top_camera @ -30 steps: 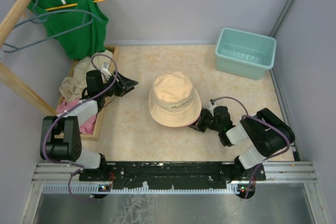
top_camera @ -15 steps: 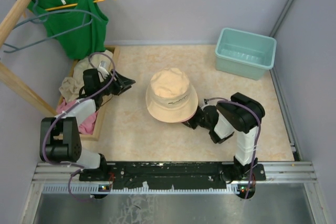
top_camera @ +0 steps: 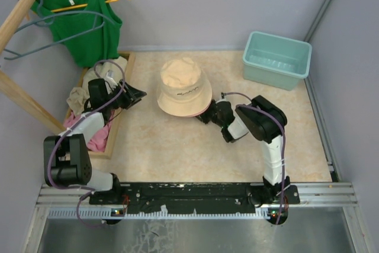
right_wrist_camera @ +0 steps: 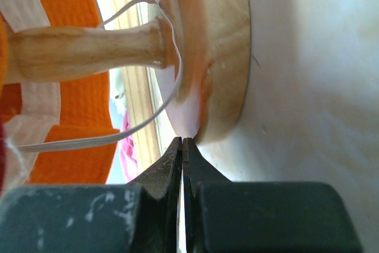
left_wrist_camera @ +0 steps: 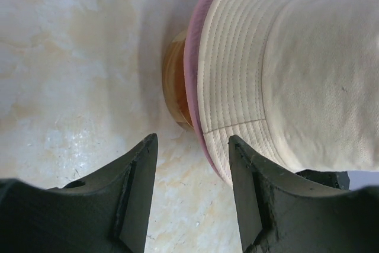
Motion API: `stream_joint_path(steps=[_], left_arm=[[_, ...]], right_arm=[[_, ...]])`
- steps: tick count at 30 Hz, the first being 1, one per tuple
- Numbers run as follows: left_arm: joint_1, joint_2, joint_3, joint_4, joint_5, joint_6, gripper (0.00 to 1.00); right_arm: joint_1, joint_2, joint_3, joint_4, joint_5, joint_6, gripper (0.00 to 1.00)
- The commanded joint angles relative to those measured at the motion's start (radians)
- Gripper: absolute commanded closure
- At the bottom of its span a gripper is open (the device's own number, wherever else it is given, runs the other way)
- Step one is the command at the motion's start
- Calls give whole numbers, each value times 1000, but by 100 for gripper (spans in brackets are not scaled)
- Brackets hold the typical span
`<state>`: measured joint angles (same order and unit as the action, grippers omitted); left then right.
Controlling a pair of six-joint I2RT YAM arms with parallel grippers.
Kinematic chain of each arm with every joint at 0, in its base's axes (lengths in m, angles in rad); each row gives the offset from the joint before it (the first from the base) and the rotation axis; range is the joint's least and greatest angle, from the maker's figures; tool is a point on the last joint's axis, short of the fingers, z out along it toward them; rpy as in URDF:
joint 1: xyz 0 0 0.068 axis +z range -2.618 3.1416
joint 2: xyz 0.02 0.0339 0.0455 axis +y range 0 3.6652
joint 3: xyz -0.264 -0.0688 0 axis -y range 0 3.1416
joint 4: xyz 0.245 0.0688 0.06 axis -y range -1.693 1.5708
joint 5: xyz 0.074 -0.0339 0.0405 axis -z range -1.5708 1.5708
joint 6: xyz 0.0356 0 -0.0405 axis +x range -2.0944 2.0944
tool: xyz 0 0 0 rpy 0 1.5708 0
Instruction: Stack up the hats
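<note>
A beige hat [top_camera: 182, 90] with a small dark logo tops a stack on a wooden stand in the middle of the table. Under it the left wrist view shows a pink brim [left_wrist_camera: 195, 45] and the stand's round base [left_wrist_camera: 173, 81]. From below, the right wrist view shows an orange hat [right_wrist_camera: 83, 122] around the stand's post [right_wrist_camera: 89, 48]. My right gripper [top_camera: 204, 115] is shut, its tips [right_wrist_camera: 182, 140] against the base edge [right_wrist_camera: 222, 45]. My left gripper [top_camera: 137, 95] is open and empty [left_wrist_camera: 192, 140], just left of the stack.
A teal bin [top_camera: 276, 58] sits at the back right. A wooden box [top_camera: 116, 124] of beige and pink cloths lies along the left edge. A green tank top [top_camera: 83, 22] hangs on a wooden rack [top_camera: 18, 96] at the back left.
The hat stack on its stand slid up and to the left, with my shut right gripper following behind it. My left gripper drew back slightly to the left.
</note>
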<state>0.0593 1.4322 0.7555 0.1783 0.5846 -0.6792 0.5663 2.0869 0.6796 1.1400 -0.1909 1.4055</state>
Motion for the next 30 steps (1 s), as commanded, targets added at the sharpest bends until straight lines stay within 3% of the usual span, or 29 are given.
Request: stream_joint_path(steps=[1,6,14,16,17,18,19,22,25,26,28,30], left_arm=[[21,3,24,-3,-12,31,43],[28,2,27,-23,-17,50,43],[26,-99,-54,-7,-118,112,42],[27,-136,-65,-8,-162,134,40],[27,-150,-70,-7,-180,144,38],[27,-165,-75,-8,-200,153,14],[26,-182,-83,-6,-227,161,2],[27,-238,-128,63,-295,194,0],[27,-255,-146,132,-400,209,0],[27,-244,-153,166,-465,199,0],[27,-193,-192,273,-535,160,0],[26,-119,-260,537,-429,342,0]], right_arm=[[-22,25,97,-77,46,-62,100],[-60,-58,63,-132,21,-98,100],[-96,-416,-251,-305,31,-194,100],[-112,-567,-304,-403,43,-246,100],[-115,-640,-309,-488,57,-287,100],[-117,-739,-298,-639,78,-351,100],[-118,-812,-276,-752,105,-430,93],[-120,-982,-173,-1045,215,-667,53],[-122,-1069,-72,-1250,323,-854,26],[-124,-1086,-41,-1301,358,-883,4],[-133,-1122,-21,-1377,435,-908,1],[-144,-1148,-21,-1379,442,-925,1]])
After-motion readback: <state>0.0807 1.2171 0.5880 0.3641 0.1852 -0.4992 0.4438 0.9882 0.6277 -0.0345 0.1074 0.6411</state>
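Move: The foot of the wooden stand is right at the right hand's closed fingertips, its middle about 6 cm ahead and 2 cm to the left, a couple of centimetres lower. The hat stack sits on top of that stand, some 16 cm above the hand. The teal bin lies roughly 20 cm ahead and 30 cm to the right. From the left hand the hat stack is about 16 cm to the right, 4 cm ahead and slightly higher. Finish the right hand's push with shut fingertips at the stand's foot, going only some 2.5 cm farther forward. Then pull out from under the brim, back and right, and rise clear by about 13 cm, rolling the left side down some 45 degrees and opening wide. Draw the left gripper left, away from the hats, turning counter-clockwise and opening fully. ##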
